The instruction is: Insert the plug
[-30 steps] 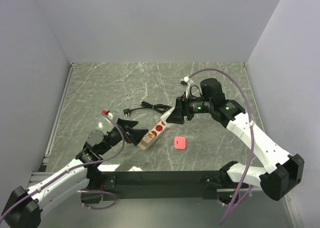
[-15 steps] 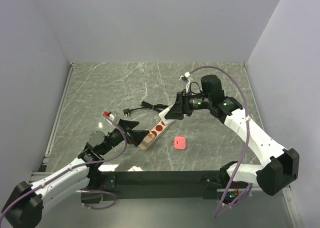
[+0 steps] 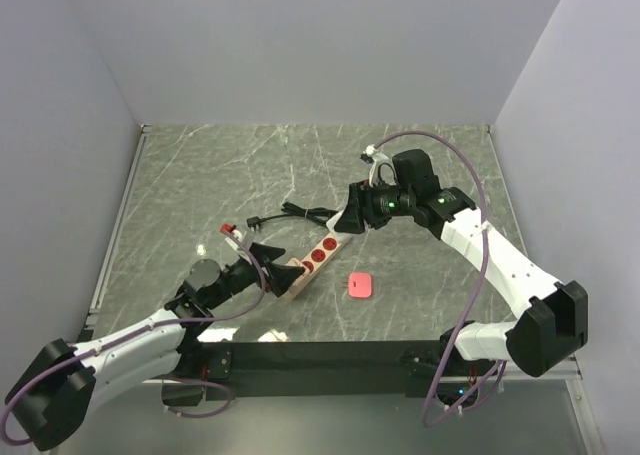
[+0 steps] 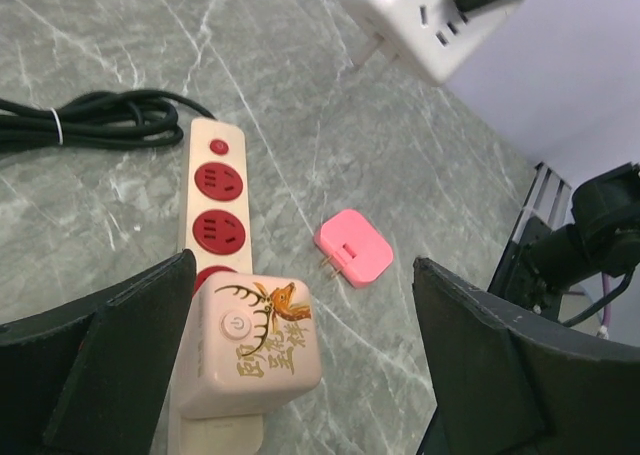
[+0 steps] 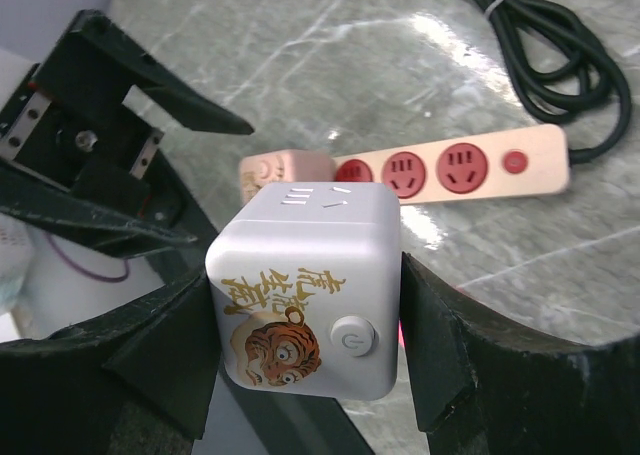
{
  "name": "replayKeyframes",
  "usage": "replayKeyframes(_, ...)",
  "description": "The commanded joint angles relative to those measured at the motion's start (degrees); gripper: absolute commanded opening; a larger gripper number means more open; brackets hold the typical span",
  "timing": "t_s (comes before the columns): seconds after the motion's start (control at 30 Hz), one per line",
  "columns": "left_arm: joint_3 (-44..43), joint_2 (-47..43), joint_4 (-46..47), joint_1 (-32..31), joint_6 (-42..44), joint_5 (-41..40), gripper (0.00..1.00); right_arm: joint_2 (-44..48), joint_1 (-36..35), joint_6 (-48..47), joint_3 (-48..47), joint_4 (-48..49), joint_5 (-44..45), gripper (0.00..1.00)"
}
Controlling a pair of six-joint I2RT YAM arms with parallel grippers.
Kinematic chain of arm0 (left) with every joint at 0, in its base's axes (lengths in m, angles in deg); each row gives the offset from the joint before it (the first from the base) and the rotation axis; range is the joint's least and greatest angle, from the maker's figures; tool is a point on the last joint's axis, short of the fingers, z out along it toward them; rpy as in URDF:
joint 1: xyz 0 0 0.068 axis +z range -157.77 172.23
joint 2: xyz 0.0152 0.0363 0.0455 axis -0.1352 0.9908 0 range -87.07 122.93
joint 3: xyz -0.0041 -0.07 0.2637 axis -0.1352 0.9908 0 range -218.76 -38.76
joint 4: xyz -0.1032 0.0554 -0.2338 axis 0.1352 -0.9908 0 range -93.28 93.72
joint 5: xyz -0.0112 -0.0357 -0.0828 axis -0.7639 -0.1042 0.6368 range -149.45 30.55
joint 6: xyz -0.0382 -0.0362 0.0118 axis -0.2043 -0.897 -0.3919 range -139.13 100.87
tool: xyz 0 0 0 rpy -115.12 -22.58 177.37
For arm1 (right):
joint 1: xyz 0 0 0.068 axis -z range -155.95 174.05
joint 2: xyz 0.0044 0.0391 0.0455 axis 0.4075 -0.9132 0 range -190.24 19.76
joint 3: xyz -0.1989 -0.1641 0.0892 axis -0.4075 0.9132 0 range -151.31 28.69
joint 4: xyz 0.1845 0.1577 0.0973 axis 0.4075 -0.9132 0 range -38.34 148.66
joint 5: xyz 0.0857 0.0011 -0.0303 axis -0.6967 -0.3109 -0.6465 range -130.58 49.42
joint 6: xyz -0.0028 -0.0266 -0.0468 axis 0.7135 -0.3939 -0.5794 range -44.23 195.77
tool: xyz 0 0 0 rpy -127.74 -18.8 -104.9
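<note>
A beige power strip (image 3: 318,255) with red sockets (image 4: 218,182) lies slanted on the marble table. A pink cube plug with a deer print (image 4: 255,350) stands on the strip's near end. My left gripper (image 4: 300,275) is open and points at this cube from just short of it, with the cube closer to the left finger. My right gripper (image 5: 308,275) is shut on a white cube plug with a tiger print (image 5: 310,290). It holds this plug in the air above the strip's far end (image 3: 350,223), where it also shows in the left wrist view (image 4: 430,15).
A flat pink plug (image 3: 360,285) lies on the table right of the strip, prongs toward it (image 4: 353,248). The strip's coiled black cord (image 3: 305,213) lies behind its far end. Grey walls enclose the table on three sides.
The right gripper, still holding the white cube, has shifted slightly left and back. The left arm has lowered and reached a little further right at the pink cube.
</note>
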Motion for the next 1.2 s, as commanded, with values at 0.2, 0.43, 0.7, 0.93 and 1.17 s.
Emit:
replayKeyframes(0.2,-2.42,7.37,3.78,-3.38,3.33,-4.01,0.94,-0.56,-0.29,-1.50,0.79,5.00,5.25,0.00)
replayKeyframes(0.43,-3.56,9.57,3.69,-3.83,4.56,-5.33,0.95,-2.57,-4.41,-6.42,-0.08,1.58,9.55,0.00)
replayKeyframes(0.7,-1.98,5.45,6.68,-3.83,6.84,1.78,0.97,-3.98,-7.93,-12.56,-1.05,-1.23,-3.09,0.00)
replayKeyframes(0.93,1.62,-2.99,11.95,-3.83,7.38,16.19,0.99,-2.40,-12.14,-20.92,-1.93,-7.03,-10.92,0.00)
replayKeyframes(1.17,1.45,-0.63,16.00,-4.44,5.62,25.08,0.98,-0.73,-14.87,-27.86,-3.51,-11.69,-18.40,0.00)
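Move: The white adapter in the right fingers is about 7 cm ahead of the open left hand, 12 cm to its right and 6 cm higher, so those left fingers lie 7 cm back, 12 cm left and 6 cm below the right hand. The peach adapter on the strip is some 5 cm ahead, 2 cm right and 8 cm below the left hand. From the right hand, the pink plug lies 1 cm back, 4 cm right and 19 cm down. The white adapter, still gripped by the right hand, edges forward and down, then swings back about 12 cm and left towards the left gripper, turning some 35 degrees counter-clockwise. The empty left hand dips beside the peach adapter, then rises and draws back about 7 cm, turning clockwise and tilting its open fingers up to face the white adapter. ##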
